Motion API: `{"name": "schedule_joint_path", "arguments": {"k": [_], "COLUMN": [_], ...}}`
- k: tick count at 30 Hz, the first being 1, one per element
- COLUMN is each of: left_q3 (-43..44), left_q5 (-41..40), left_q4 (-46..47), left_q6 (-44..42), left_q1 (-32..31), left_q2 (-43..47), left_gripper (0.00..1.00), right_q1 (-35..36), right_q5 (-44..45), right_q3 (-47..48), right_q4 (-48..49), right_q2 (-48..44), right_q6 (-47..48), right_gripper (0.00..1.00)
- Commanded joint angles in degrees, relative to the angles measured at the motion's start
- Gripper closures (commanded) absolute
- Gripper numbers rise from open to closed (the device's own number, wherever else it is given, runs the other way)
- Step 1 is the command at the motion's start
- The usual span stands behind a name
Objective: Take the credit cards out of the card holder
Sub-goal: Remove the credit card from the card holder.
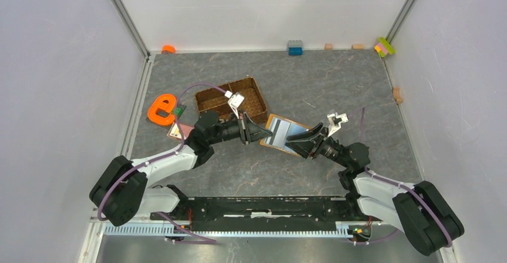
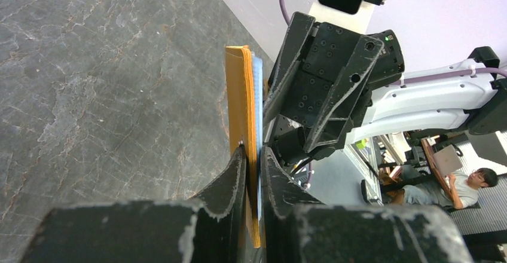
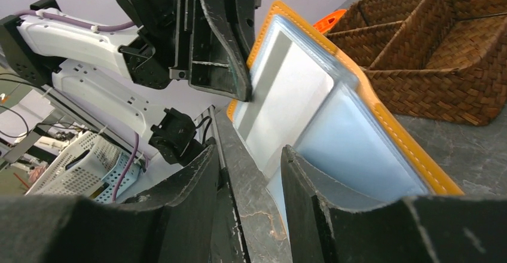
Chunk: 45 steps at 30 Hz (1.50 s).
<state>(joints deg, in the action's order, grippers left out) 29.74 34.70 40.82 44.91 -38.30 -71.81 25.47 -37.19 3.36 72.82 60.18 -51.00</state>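
Observation:
The card holder (image 1: pixel 293 129) is held open, orange outside with pale blue lining, tilted up off the table between the two arms. A pale grey-white credit card (image 1: pixel 278 134) with a dark stripe sits in its lining. My left gripper (image 1: pixel 263 132) is shut on the holder's left edge; in the left wrist view the holder (image 2: pixel 242 95) stands edge-on, pinched between the jaws (image 2: pixel 254 155). My right gripper (image 3: pixel 250 155) is open at the holder's (image 3: pixel 382 113) near edge, table and part of the lining showing between its jaws, one finger against the blue lining. The card (image 3: pixel 287 95) lies just ahead of it.
A brown woven divided tray (image 1: pixel 230 100) stands just behind the left gripper, with an orange e-shaped toy (image 1: pixel 161 109) to its left. A flat pink and beige piece (image 1: pixel 179 131) lies under the left arm. Toy bricks (image 1: pixel 295 48) line the back wall.

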Motion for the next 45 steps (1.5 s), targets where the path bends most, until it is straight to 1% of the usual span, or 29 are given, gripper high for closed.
{"name": "schedule_joint_path", "arguments": {"k": [1,5,7,11,14,18,20,24,26,30,35,40,42,45], "left_q3": [2.48,3.29,3.77,3.29,2.74,3.13,3.07,2.87,2.91,3.24,3.32,2.53,2.04,1.81], "left_q5": [-2.47,-2.25,-1.38,-0.51,-0.33,0.20,0.23,0.21,0.36,1.23,1.38,-0.29,-1.30,-1.57], "left_q4": [0.36,-0.28,-0.18,1.48,3.55,3.66,3.83,3.92,4.16,4.92,5.46,3.91,3.32,3.61], "left_q6": [-0.92,-1.09,-0.80,0.50,2.05,2.80,2.92,2.73,2.89,3.47,3.96,3.71,3.61,3.94], "left_q1": [-1.13,-1.94,-2.04,-2.04,-2.04,-1.95,-1.95,-1.86,-1.87,-1.86,-1.80,-0.87,-0.18,0.07], "left_q2": [0.68,-0.39,-0.82,-0.47,-0.84,-1.60,-1.62,-1.24,-1.41,-2.53,-3.43,-2.11,-1.48,-1.81], "left_gripper": [0.98,0.98,0.98,0.98,0.98,0.98,0.98,0.98,0.98,0.98,0.98,0.98,0.98,0.98], "right_q1": [1.27,2.68,2.83,2.83,2.83,2.83,2.83,2.83,2.84,2.83,2.83,2.85,2.83,2.83], "right_q5": [-0.27,1.05,2.56,6.76,7.92,10.53,10.72,8.56,6.70,3.30,1.52,0.19,0.10,0.03], "right_q3": [1.39,1.95,2.71,5.17,5.35,5.73,5.97,5.76,5.40,4.09,2.74,0.71,-0.08,-0.30], "right_q4": [2.41,0.94,-3.17,-16.19,-17.97,-22.45,-23.14,-20.47,-17.45,-9.71,-3.00,6.21,8.95,8.88], "right_q2": [-1.63,-1.30,-1.29,-1.49,-2.34,-4.28,-4.35,-3.58,-3.18,-3.03,-2.86,-3.45,-4.29,-5.16], "right_q6": [1.05,2.22,3.79,8.78,9.97,11.91,12.42,11.17,9.91,6.68,3.60,0.17,-0.67,-0.34], "right_gripper": [0.52,0.54,0.54,0.55,0.56,0.57,0.57,0.57,0.58,0.62,0.72,0.81,0.82,0.82]}}
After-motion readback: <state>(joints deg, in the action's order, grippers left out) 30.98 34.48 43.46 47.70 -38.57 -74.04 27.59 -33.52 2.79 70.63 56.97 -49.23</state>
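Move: The white card in the holder is just past the right fingertips, about 2 cm ahead and 3 cm to the left at nearly the same height; it is some 3 cm to the right of the left hand, which already grips the holder's edge. The holder's blue pocket page stands close beside the right fingers, about 3 cm ahead and 1 cm right. The wicker basket lies about 15 cm ahead and 20 cm left, some 14 cm below the right hand. The right hand, fingers half open, first works forward and down along the card by about 3 cm each way, its fingertips tipping down some 10 degrees. It then reverses back and up to about where it began, levelling out while its fingers close most of the way, seeming to pinch the card's near edge, as the left hand keeps its pinch on the holder with only small shifts. ##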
